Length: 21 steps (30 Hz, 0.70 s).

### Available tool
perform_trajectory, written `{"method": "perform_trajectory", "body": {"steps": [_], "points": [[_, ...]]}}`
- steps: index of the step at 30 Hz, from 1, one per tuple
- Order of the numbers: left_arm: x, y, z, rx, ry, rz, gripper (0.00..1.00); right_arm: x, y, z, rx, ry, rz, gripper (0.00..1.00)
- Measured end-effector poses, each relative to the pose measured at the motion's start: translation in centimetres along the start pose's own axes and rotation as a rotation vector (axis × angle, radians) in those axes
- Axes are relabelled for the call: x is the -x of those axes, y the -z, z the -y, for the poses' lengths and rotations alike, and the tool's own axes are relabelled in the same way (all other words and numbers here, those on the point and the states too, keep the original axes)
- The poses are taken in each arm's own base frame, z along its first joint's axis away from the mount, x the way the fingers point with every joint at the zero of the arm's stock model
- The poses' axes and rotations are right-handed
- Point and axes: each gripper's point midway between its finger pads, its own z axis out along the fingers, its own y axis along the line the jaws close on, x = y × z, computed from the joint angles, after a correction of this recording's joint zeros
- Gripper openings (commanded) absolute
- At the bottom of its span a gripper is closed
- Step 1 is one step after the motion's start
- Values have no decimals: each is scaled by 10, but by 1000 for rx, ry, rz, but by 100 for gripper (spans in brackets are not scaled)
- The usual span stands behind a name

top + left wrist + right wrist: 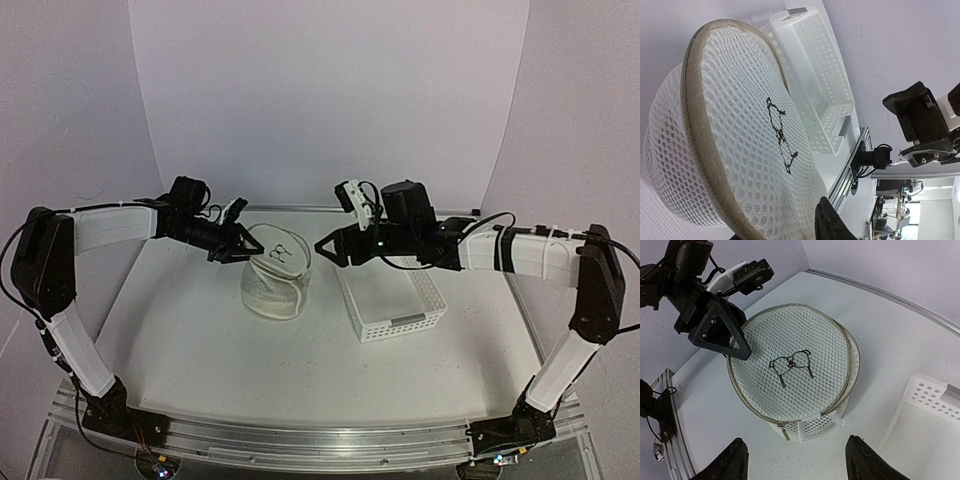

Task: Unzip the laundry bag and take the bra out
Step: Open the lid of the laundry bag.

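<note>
The laundry bag [277,272] is a white mesh cylinder standing mid-table, with its round lid [790,367] tilted up toward the right arm. A black outline mark [780,135] sits on the lid. My left gripper [238,245] is at the lid's left rim [700,125]. Its jaws stand a little apart, one finger [832,225] on the lid's face side and the rim between them. My right gripper [800,465] hangs open just to the right of the bag and faces the zipper pull [786,431] without touching it. The bra is hidden.
A white lattice plastic basket [395,300] stands right of the bag, under my right arm, and also shows in the left wrist view [815,75]. A metal rail [300,440] runs along the near table edge. The back wall rises close behind the bag.
</note>
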Motion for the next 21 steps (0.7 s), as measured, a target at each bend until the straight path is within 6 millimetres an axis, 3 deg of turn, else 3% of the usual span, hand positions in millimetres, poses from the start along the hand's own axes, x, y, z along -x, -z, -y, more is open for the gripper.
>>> {"method": "perform_trajectory", "body": {"steps": [8,15,21], "points": [[0,1,-13,72,-17,10,50,-9,-7,-2,28,-8,-30,70],[-8,5,-38,215,-5,-6,60,-16,-10,-2,34,-18,-56,70],[-1,16,-47,324,-21,6,64,-18,-10,-2,36,-20,-62,71]]}}
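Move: The lid of the laundry bag is held up at a tilt, its near edge between the left fingers. Its middle lies about 5 cm to the left hand's right, level fore and aft and some 3 cm lower; the bag body sits under it, about 4 cm right, 4 cm back and 11 cm down. The white basket is roughly 29 cm right of that hand, 2 cm back and 16 cm below. From the right hand the lid is about 8 cm left, 2 cm ahead and 5 cm lower. The left fingers, already slightly parted at the lid's raised edge, spread well open and let it go while the hand eases left and down, about 3.5 cm each way, with a small drift forward and the wrist tipping the fingertips some 20 degrees further downward, so that they finish close by the lid's left edge. The right hand, empty and already open, sinks about 2 cm beside the bag and then waits there. ##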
